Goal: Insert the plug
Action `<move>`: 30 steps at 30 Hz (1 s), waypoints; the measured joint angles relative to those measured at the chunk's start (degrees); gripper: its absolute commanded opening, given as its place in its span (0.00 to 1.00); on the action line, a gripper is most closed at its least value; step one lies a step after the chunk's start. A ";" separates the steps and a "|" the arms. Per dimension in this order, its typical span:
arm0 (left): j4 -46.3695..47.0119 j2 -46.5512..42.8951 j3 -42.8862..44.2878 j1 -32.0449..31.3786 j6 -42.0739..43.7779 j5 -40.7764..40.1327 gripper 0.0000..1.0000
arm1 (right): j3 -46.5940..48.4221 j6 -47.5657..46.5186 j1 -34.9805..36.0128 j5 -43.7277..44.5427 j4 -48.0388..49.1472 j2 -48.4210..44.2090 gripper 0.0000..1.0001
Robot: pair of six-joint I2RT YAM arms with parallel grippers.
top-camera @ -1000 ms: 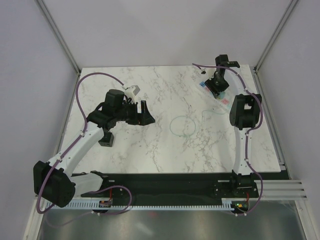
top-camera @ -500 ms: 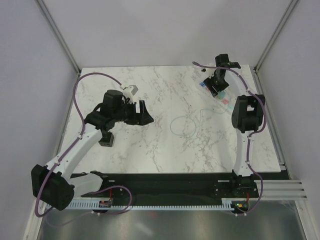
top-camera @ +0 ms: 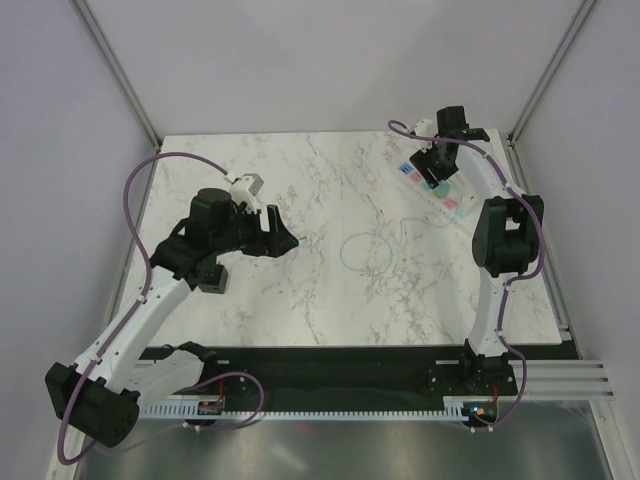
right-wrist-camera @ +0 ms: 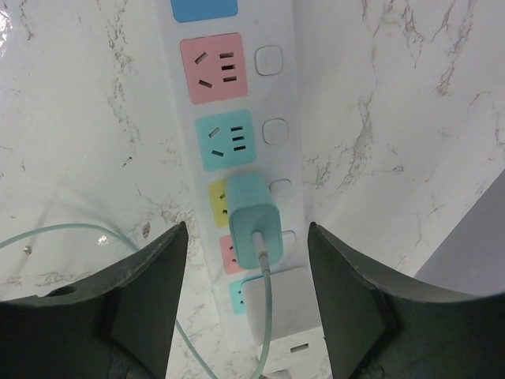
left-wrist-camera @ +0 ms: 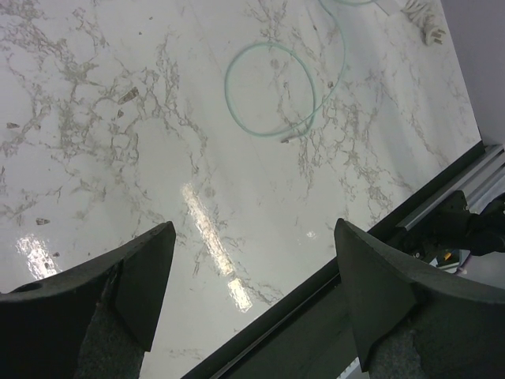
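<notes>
The plug (right-wrist-camera: 254,217) is a small pale-teal cube, not black, seated in the white power strip (right-wrist-camera: 280,87) over its yellow socket. A pale-green cable leaves its near face. My right gripper (right-wrist-camera: 246,227) hangs over it, open; its fingers stand clear on either side of the plug and touch nothing. In the top view the right gripper (top-camera: 437,160) is at the far right, above the strip (top-camera: 432,188). The left gripper (top-camera: 282,240) hovers open and empty over the table's left half, and its wrist view (left-wrist-camera: 254,229) shows bare marble and the table's dark edge between the fingers.
The cable's coil (top-camera: 362,252) lies mid-table and also shows in the left wrist view (left-wrist-camera: 272,91). A white adapter (right-wrist-camera: 280,304) sits in the strip just near of the plug. Pink and teal sockets (right-wrist-camera: 215,67) lie farther along. The table's near edge (left-wrist-camera: 331,276) shows in the left wrist view.
The right gripper's jaws have spread wider and drawn back off the plug, uncovering more of the strip. The left arm has swung slightly left and toward the near side.
</notes>
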 measured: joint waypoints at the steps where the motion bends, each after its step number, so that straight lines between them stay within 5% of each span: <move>1: -0.13 0.00 0.00 0.00 0.00 -0.04 0.89 | 0.00 -0.26 0.00 0.00 0.20 0.00 0.69; 17: -0.26 0.28 -1.46 0.00 0.07 -3.41 0.88 | 0.07 -2.47 -0.81 1.05 1.07 2.27 0.34; 22: -0.13 0.24 -2.10 0.00 0.09 -3.89 0.87 | 0.28 -2.58 -1.73 -0.72 1.25 2.29 0.08; 30: 0.20 1.14 -2.89 0.00 0.09 -4.04 0.87 | -0.55 -2.73 -3.02 -4.76 3.15 2.21 0.03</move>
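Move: The plug, already standing in the power strip, is just under the right hand's open fingers: about 6 cm below, 1 cm ahead and 1 cm to the right. The white adapter on the same strip sits some 4 cm back and 7 cm right of that hand, while the strip's blue end socket is about 8 cm ahead and 9 cm left. From the left hand the plug lies roughly 27 cm ahead, 46 cm right and 17 cm lower. The right fingertips come down onto the top of the plug, at the cable stub, shutting almost fully on the way; the hand sinks about 2 cm and shifts some 1.5 cm right, then, its descent halted, seems to bear on the plug while easing 1 cm forward. The empty left hand sinks about 3 cm, fingers still open. ##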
